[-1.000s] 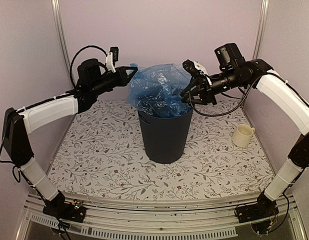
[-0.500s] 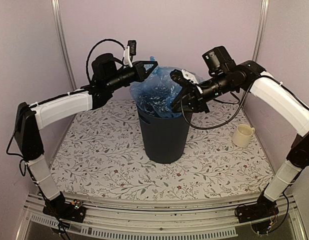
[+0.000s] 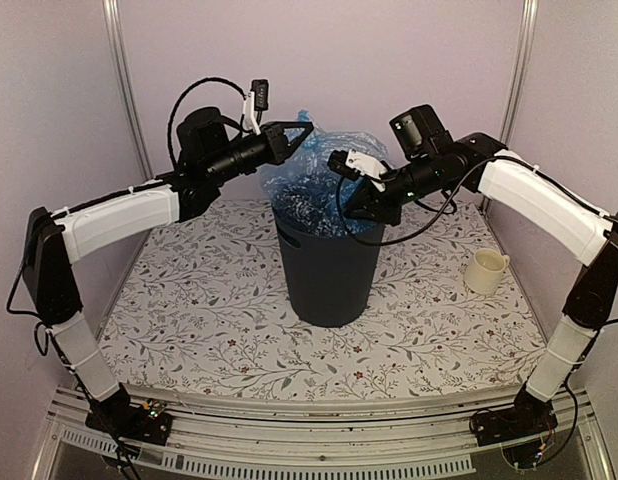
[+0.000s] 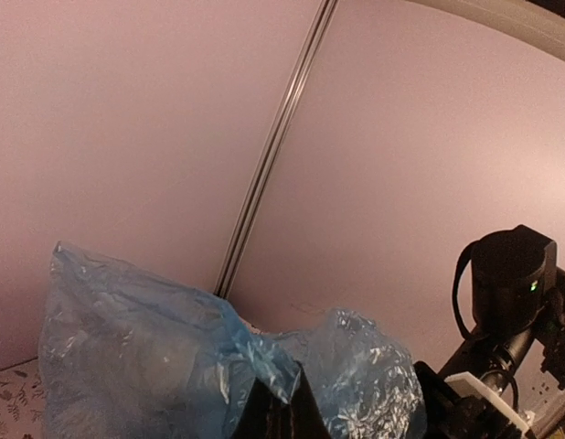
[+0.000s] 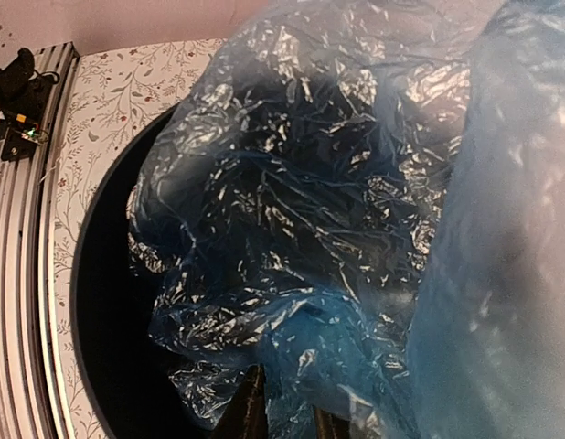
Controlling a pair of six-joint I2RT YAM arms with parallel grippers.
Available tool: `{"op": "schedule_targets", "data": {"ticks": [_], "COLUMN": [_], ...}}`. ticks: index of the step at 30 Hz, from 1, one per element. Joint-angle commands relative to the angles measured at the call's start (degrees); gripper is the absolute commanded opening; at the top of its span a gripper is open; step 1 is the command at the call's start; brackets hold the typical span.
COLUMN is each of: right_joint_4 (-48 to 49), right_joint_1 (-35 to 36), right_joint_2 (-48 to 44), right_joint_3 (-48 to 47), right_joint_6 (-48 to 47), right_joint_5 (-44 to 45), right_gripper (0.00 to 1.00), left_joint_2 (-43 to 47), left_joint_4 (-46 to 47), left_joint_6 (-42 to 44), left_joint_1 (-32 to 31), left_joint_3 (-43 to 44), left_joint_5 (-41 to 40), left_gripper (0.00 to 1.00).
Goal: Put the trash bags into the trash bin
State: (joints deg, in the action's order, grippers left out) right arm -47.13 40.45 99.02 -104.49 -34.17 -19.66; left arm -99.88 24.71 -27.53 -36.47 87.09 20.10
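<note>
The dark navy trash bin (image 3: 329, 270) stands upright mid-table. The crinkly light-blue trash bag (image 3: 314, 175) hangs partly inside its mouth and bulges above the rim. My left gripper (image 3: 303, 129) is shut on the bag's top edge behind the bin; in the left wrist view the gripper (image 4: 279, 413) pinches a fold of the bag (image 4: 145, 357). My right gripper (image 3: 353, 207) is over the bin's right rim, partly open against the bunched bag film. In the right wrist view the gripper's parted fingers are at the bag (image 5: 310, 183) in the bin's dark opening (image 5: 104, 302).
A small cream mug (image 3: 486, 270) stands on the floral tablecloth to the right of the bin. Pale walls with metal posts (image 3: 117, 70) close in the back and sides. The right arm's wrist shows in the left wrist view (image 4: 511, 283).
Both grippers moved inward over the bin with the bag. The right gripper went left and down toward the rim, and the bag sank deeper into the bin.
</note>
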Motion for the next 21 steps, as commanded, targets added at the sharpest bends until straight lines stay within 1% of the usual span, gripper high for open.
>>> {"op": "schedule_targets", "data": {"ticks": [1, 3, 5, 8, 9, 10, 14, 15, 16, 18, 19, 21], "right_joint_4": [-2.72, -6.35, -9.29, -11.30, -11.25, -10.72, -6.37, -4.99, -3.82, -2.24, -1.23, -0.15], "right_joint_1": [-0.06, -0.09, -0.11, -1.76, -3.66, -7.59, -20.55, -22.82, -24.28, -25.75, -26.37, -27.52], "right_joint_2": [-6.62, -7.75, -8.61, -9.86, -10.24, -10.59, -11.04, -11.04, -11.12, -10.98, -10.88, -10.15], "right_joint_3": [0.73, 0.01, -0.67, -1.17, -1.53, -1.97, -4.30, -4.41, -4.16, -2.96, -2.17, -1.21], "right_joint_6": [-3.33, -5.38, -7.66, -9.05, -8.80, -8.41, -0.87, 0.63, 2.32, 3.90, 4.27, 6.18], "right_joint_5": [-9.44, -14.58, -17.63, -19.71, -21.58, -24.42, -34.84, -34.97, -33.66, -27.77, -25.75, -23.20], "right_gripper": [0.29, 0.36, 0.41, 0.44, 0.44, 0.44, 0.42, 0.42, 0.44, 0.49, 0.54, 0.58], "left_joint_2": [5.17, 6.79, 8.26, 9.60, 9.75, 9.98, 11.99, 12.71, 13.56, 15.02, 15.84, 17.29], "left_joint_4": [2.02, 2.33, 2.32, 1.41, 0.87, 0.11, -3.42, -4.61, -5.72, -8.60, -10.74, -15.25], "left_joint_6": [-0.70, -0.83, -0.81, -0.78, -0.65, -0.42, 1.70, 2.61, 3.51, 5.49, 6.34, 7.65], "left_joint_1": [-0.05, -0.21, -0.42, -0.71, -0.79, -0.84, -0.97, -0.96, -0.97, -0.97, -0.97, -0.97], "left_joint_3": [-5.59, -8.06, -10.19, -12.15, -12.28, -12.29, -12.53, -12.63, -12.64, -12.37, -11.96, -11.59], "left_joint_5": [-0.09, -0.10, -0.46, -0.50, -0.14, 0.55, 3.32, 4.00, 5.01, 7.92, 9.30, 10.80], "left_gripper": [0.00, 0.00, 0.00, 0.00, 0.00, 0.00, 0.00, 0.00, 0.00, 0.00, 0.00, 0.00]}}
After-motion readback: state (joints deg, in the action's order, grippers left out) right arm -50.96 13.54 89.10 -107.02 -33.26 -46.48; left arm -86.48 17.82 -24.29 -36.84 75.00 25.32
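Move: The trash bag is bunched in the bin, its middle about 5 cm left of my right hand, 3 ahead and 3 higher. The bin's mouth centres roughly 7 cm left of that hand, 1 ahead and 2 below, with the cream mug some 24 cm to its right, 4 ahead and 26 below. My left hand already pinches a bag corner; from it the bin's mouth is about 7 cm back, 4 right and 14 below. I draw my right hand up and about 7 cm back out of the bin's mouth, then swing it forward and some 14 cm right, still rising, past the bag's right side. Its fingers open wide and tip up some 20 degrees towards level. My left hand keeps its pinch on the bag corner and eases about 6 cm back, slightly left. ##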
